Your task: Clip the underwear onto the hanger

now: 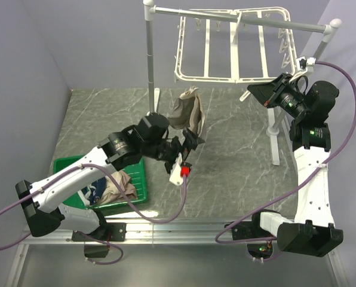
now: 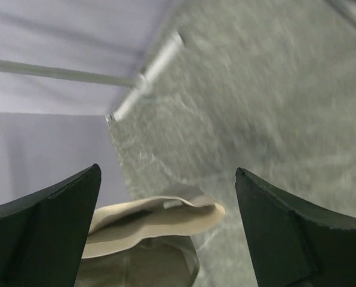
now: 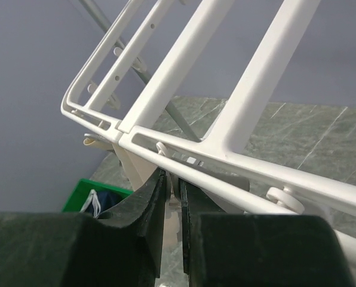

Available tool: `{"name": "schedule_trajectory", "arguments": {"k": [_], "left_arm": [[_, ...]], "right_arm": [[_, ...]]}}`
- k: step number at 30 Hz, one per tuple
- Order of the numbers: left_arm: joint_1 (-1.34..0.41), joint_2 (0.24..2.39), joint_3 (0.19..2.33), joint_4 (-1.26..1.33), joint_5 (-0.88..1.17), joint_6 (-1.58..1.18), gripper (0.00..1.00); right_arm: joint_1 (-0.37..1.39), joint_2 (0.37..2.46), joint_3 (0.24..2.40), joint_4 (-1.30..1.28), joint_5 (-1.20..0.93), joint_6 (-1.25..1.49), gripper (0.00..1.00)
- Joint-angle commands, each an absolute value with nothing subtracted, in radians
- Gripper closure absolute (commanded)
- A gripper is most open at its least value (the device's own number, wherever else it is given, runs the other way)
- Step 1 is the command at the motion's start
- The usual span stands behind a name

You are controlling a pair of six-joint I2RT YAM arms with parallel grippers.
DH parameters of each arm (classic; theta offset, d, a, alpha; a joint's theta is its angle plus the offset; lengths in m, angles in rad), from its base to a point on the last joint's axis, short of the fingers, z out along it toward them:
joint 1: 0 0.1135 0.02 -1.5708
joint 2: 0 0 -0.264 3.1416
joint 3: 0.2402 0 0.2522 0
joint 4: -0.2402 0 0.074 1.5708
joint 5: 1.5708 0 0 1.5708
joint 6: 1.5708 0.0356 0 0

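Note:
The underwear (image 1: 187, 110), taupe with a paler waistband, hangs below the near left part of the white hanger (image 1: 226, 48). My left gripper (image 1: 193, 142) sits just under and in front of it, open. In the left wrist view the underwear (image 2: 148, 239) lies between and beyond the spread fingers (image 2: 46, 233), touching neither. My right gripper (image 1: 257, 94) is up at the hanger's near edge. In the right wrist view its jaws are nearly together on a small white clip (image 3: 173, 200) under the hanger's bar (image 3: 238, 164). The underwear (image 3: 130, 164) shows just left of them.
A white pole rack (image 1: 151, 54) carries the hanger, with its right leg (image 1: 275, 143) beside my right arm. A green basket (image 1: 67, 164) at the near left holds a navy garment and a pinkish-beige garment (image 1: 115, 188). Purple cables loop along the front edge.

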State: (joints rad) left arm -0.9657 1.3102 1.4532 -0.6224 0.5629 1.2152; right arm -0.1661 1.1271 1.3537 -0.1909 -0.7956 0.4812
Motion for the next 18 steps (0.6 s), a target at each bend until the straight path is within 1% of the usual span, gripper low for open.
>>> {"name": "schedule_trajectory", "arguments": {"k": [1,3,4,8,13,14,18], "left_arm": [[-0.976,1.269,1.361,-0.727,0.428,1.605,0.01],[-0.976,1.258,1.295,-0.700,0.347,1.678,0.01],[-0.976,1.255,1.279,-0.675,0.328,1.728,0.01],[-0.976,1.240,1.224,-0.583,0.285,1.767,0.01],[-0.971,1.174,1.008,-0.298,0.178,1.890,0.01],[-0.966,1.163,0.955,-0.216,0.184,1.900,0.01],[-0.950,1.128,0.897,-0.149,0.210,1.937,0.01]], "right_arm": [[-0.169,1.137,1.378,-0.176,-0.847,0.471,1.00],[-0.169,1.143,1.382,-0.178,-0.850,0.469,1.00],[-0.169,1.143,1.385,-0.179,-0.850,0.469,1.00],[-0.170,1.149,1.388,-0.176,-0.854,0.469,1.00],[-0.167,1.157,1.387,-0.179,-0.850,0.476,1.00],[-0.169,1.157,1.385,-0.178,-0.847,0.474,1.00],[-0.169,1.157,1.384,-0.178,-0.848,0.480,1.00]]}}
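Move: The underwear hangs by one waistband end, its middle about 12 cm ahead of the left hand, roughly level sideways and some 5 cm below. The clip holding that end is 18 cm ahead, 2 cm left and 7 cm up; the clip in the right fingers is 15 cm ahead, 19 cm right and 9 cm up. From the right hand, the underwear is 22 cm left, 2 cm back and 14 cm down. The left hand, wide open and touching nothing, drops about 11 cm, most of it at the start, while working some 5 cm forward and 4 cm left towards the free, hanging end of the underwear's waistband. Its wrist rolls around the rightward-pointing fingers by nearly 40 degrees and tips them farther down, while the right fingers keep their pinch on the hanger's near-side clip and sink barely a centimetre. ##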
